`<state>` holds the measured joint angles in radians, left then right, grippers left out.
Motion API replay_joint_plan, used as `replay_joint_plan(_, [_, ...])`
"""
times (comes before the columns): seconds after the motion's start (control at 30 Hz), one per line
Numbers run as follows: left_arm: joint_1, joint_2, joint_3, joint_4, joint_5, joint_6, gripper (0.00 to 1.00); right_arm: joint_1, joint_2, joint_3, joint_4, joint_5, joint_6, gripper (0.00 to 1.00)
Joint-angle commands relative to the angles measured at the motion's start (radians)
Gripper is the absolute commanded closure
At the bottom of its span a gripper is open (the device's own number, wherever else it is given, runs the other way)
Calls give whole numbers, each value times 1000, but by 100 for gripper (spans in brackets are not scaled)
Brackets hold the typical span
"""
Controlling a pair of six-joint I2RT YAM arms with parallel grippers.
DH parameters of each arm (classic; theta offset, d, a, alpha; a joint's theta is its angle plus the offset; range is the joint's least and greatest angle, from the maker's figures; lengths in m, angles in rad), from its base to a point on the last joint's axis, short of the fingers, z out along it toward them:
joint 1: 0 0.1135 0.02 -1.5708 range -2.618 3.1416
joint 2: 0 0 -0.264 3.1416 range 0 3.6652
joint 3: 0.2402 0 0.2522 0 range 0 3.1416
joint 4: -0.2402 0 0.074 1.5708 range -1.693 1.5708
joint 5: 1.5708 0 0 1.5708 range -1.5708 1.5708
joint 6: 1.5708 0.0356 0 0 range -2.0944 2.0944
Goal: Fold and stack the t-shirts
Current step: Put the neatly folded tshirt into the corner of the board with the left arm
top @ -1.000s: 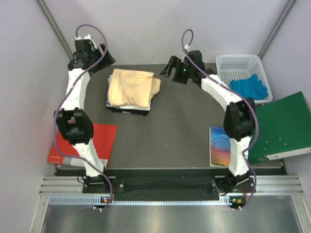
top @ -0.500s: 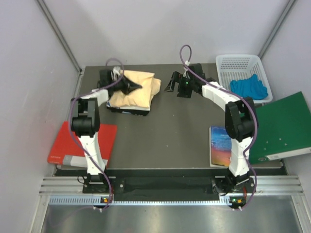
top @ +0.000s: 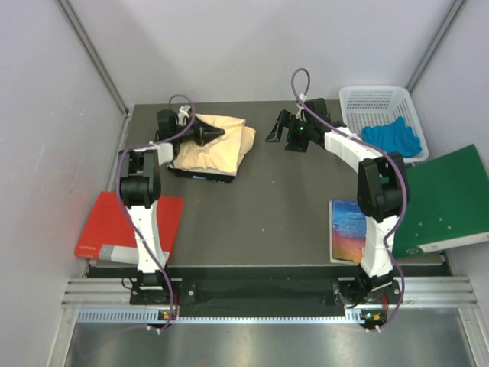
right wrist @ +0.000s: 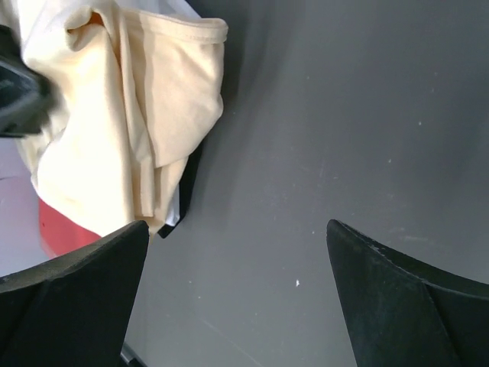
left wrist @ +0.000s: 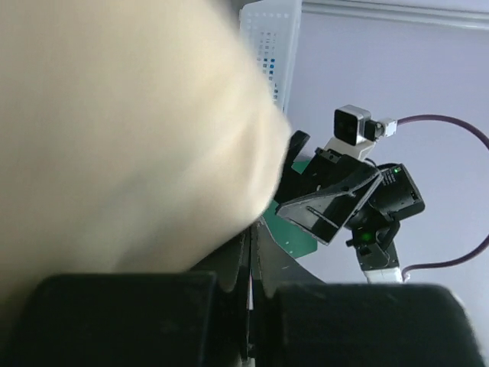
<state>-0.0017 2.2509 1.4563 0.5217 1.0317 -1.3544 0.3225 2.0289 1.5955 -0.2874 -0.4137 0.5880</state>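
Observation:
The peach-yellow t-shirt (top: 221, 151) lies bunched on top of a small pile at the back left of the table. A sliver of white cloth (right wrist: 180, 205) and a dark edge show beneath it. My left gripper (top: 216, 133) lies low over the shirt's top, its jaws shut with no cloth showing between them. In the left wrist view the shirt (left wrist: 114, 138) is a blurred mass pressed beside the left gripper (left wrist: 250, 245). My right gripper (top: 276, 130) hangs open to the right of the pile. In the right wrist view bare tabletop shows between the open right gripper (right wrist: 237, 225), with the shirt (right wrist: 114, 115) at the upper left.
A white basket (top: 380, 103) with blue cloth (top: 393, 138) stands at the back right. A green folder (top: 443, 202) lies at the right edge. A colourful book (top: 345, 225) lies near the right arm. A red book (top: 126, 225) lies at the left front.
The left arm swung down from the far left corner onto the peach shirt and its jaws shut. The shirt's top bunched slightly rightwards. The right gripper drifted a little to the right, still open.

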Motion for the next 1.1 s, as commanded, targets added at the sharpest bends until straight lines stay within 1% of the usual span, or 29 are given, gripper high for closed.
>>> replay_joint_plan(0.0, [-9, -160, 278, -400, -48, 355, 100, -14, -12, -19, -4, -14, -31, 0])
replay_joint_plan(0.03, [-14, -181, 309, -446, -71, 432, 100, -17, -12, -23, -9, -17, -33, 0])
replay_joint_plan(0.1, [-33, -232, 376, -549, -136, 481, 100, -23, -10, -28, -12, -17, -37, 0])
replay_joint_plan(0.17, [-72, -240, 430, -635, -177, 555, 100, -30, -7, -34, -18, -13, -45, 0])
replay_joint_plan(0.2, [-93, -225, 509, -755, -232, 595, 100, -31, -3, -34, -22, -5, -47, 0])
replay_joint_plan(0.23, [-118, -205, 566, -858, -261, 707, 100, -39, 1, -32, -28, -4, -50, 0])
replay_joint_plan(0.27, [-177, -179, 625, -944, -300, 768, 100, -43, 5, -28, -45, 3, -51, 0])
replay_joint_plan(0.3, [-210, -112, 753, -1133, -379, 831, 100, -49, 10, -23, -52, 16, -53, 0])
replay_joint_plan(0.33, [-239, -70, 819, -1216, -416, 924, 100, -62, 11, -10, -62, 26, -60, 0])
replay_joint_plan(0.37, [-292, 8, 881, -1280, -448, 958, 100, -66, 14, 0, -84, 33, -66, 0])
replay_joint_plan(0.4, [-317, 42, 962, -1387, -493, 986, 100, -74, 19, 10, -97, 48, -74, 0])
replay_joint_plan(0.47, [-380, 91, 978, -1442, -548, 1047, 100, -92, 24, 44, -114, 59, -92, 0])
replay_joint_plan(0.53, [-415, 101, 928, -1468, -616, 1095, 100, -114, 28, 75, -144, 70, -109, 0])
replay_joint_plan(0.6, [-449, 111, 860, -1474, -642, 1114, 100, -129, 30, 83, -150, 67, -117, 0])
replay_joint_plan(0.67, [-465, 131, 834, -1497, -677, 1130, 100, -151, 27, 84, -153, 67, -122, 0])
replay_joint_plan(0.73, [-468, 142, 797, -1500, -703, 1140, 100, -169, 22, 75, -153, 61, -126, 0])
replay_joint_plan(0.9, [-463, 165, 794, -1505, -843, 1130, 100, -186, -1, 32, -141, 36, -131, 0])
replay_joint_plan(1.07, [-429, 213, 803, -1520, -878, 1084, 100, -188, -19, -26, -122, 18, -132, 0])
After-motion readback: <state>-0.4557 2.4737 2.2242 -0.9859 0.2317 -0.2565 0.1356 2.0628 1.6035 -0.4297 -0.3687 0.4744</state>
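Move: The tan t-shirt's bulging right edge lies some 9 cm to the left gripper's right, about 3 cm back and 7 cm below. The tan t-shirt's middle is around 3 cm left, 4 cm back and 6 cm below. Under it, the white t-shirt's and the black board's middles are both about 5 cm left and 4 cm back, roughly 9 and 11 cm down. From the right gripper, that edge is about 12 cm left, 2 cm back and 7 cm below. Lift the closed left gripper about 20 cm off the tan t-shirt, swing it right and back past the shirt's right edge, then plunge to finish some 11 cm below its start, turning the fingers from pointing right to pointing down. Low down, bring the shut fingers back left 7 cm against the stack's right side. Draw the open right gripper 10 cm right, away from the stack, sinking a little. ##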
